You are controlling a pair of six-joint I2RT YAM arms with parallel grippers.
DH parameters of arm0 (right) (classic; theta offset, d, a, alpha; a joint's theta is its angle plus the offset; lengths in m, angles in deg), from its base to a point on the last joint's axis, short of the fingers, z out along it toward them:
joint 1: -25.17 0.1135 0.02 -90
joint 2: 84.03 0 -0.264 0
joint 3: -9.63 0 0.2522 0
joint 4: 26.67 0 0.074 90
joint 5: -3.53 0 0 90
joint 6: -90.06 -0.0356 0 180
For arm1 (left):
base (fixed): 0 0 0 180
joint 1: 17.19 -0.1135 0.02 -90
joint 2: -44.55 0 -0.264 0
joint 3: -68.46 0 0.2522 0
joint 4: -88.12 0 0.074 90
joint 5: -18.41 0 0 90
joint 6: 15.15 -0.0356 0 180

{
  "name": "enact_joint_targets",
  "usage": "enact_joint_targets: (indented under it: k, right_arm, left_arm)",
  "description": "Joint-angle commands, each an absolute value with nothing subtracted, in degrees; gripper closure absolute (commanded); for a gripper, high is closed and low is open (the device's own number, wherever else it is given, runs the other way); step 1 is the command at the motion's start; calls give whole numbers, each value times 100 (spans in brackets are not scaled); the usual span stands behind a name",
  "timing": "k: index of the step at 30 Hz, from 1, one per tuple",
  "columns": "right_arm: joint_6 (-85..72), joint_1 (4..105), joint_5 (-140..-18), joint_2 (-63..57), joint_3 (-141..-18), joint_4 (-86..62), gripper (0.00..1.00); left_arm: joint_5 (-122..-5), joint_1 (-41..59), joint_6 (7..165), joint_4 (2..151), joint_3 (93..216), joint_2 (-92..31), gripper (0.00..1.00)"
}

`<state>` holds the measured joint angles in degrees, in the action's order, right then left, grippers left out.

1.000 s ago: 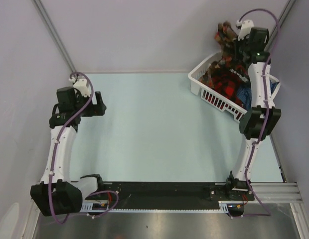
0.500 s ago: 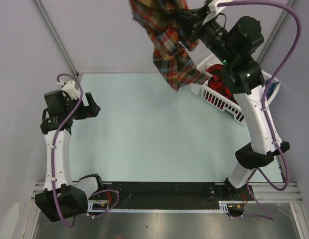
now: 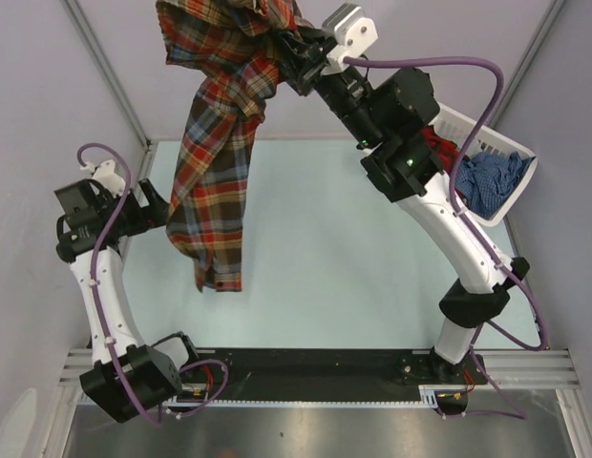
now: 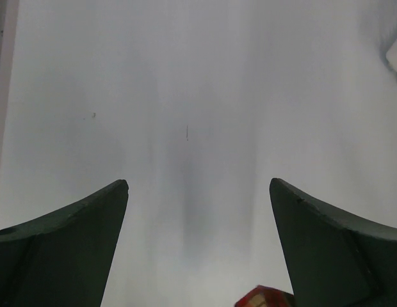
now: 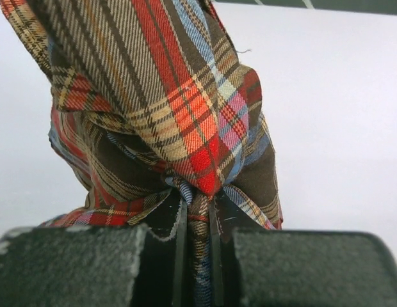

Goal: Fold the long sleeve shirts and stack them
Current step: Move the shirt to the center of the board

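Note:
My right gripper [image 3: 292, 53] is raised high over the back of the table and shut on a bunched fold of the brown, red-orange and light-blue plaid shirt [image 3: 216, 181]. The shirt hangs long, down over the table's left half. In the right wrist view the cloth [image 5: 173, 96] is pinched between the closed pads of the right gripper [image 5: 198, 214]. My left gripper [image 3: 158, 204] stands open just left of the hanging shirt. It holds nothing [image 4: 198, 188]; a scrap of red plaid [image 4: 266, 297] shows at the bottom edge. A blue checked shirt [image 3: 487, 177] and a bit of red plaid [image 3: 437, 149] lie in the basket.
The white plastic laundry basket [image 3: 487, 136] sits at the back right corner, partly behind my right arm. The pale table [image 3: 334, 277] is walled in at the back and both sides. Both arm bases stand on the black rail [image 3: 315, 367] at the near edge.
My right arm has swung up and to the left, drawing the plaid shirt out of the basket until it hangs over the table's left half. My left gripper drew back leftward, still open.

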<state>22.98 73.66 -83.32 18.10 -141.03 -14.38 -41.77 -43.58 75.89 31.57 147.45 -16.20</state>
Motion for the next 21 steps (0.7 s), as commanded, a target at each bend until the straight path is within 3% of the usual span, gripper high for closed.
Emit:
enact_joint_targets:
  k: [1, 6, 7, 9, 10, 11, 13, 16, 21]
  right_arm:
    - [2511, 7184, -8639, 1031, -12843, -2503, 100]
    - [1932, 7017, -8595, 624, -11946, -1496, 100]
    - [1774, 7026, -8534, 563, -11474, -1345, 90]
    - [1430, 7025, -7762, 579, -11049, -262, 45]
    - [1378, 7052, -7621, 693, -11056, 330, 11]
    - [1203, 7026, -7306, 1007, -11134, 945, 1]
    - [1114, 6737, -7032, 1002, -10622, 2153, 0]
    - [1052, 6069, -6179, 160, -9242, 2032, 0]
    - [1298, 5357, -5941, 8, -8394, 2559, 0]
  left_arm:
    - [-3092, -4741, 7029, 2664, 15104, -1767, 1]
    - [-2274, -4909, 6414, 2268, 15174, -1925, 0]
    - [-2194, -4900, 6360, 2224, 15174, -1960, 0]
    - [-1897, -4918, 6115, 2101, 15174, -2092, 1]
    - [-1808, -4909, 6001, 2040, 15183, -2180, 1]
    - [-1737, -4909, 5695, 1969, 15218, -2224, 1]
    - [-1544, -4909, 5159, 1514, 15314, -2355, 1]
    - [-1596, -4848, 4069, 968, 15411, -2435, 1]
    - [-2341, -3848, 3187, 1053, 15052, -2392, 1]
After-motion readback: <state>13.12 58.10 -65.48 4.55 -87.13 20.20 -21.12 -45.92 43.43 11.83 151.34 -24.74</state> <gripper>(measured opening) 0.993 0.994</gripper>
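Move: The right hand, high up with the shirt in its shut fingers, has the centre of the board nearly beneath it: about 65 cm down, 4 cm ahead and 3 cm to its right. The shirt's hanging middle is some 25 cm below, level fore and aft, and 12 cm to its left; the laundry basket stands roughly 23 cm ahead, 42 cm right and 60 cm below. From the left hand, the board's centre lies about 7 cm ahead, 37 cm right and 24 cm below. Sweeping fast downward about 45 cm towards the board, the right hand first edges forward, opens wide to let go of the shirt on the way, then drifts back and finally swings right, its fingers tipping from upward to pointing down. The open left hand eases some 5 cm right, back and down, turning about 30 degrees clockwise. ##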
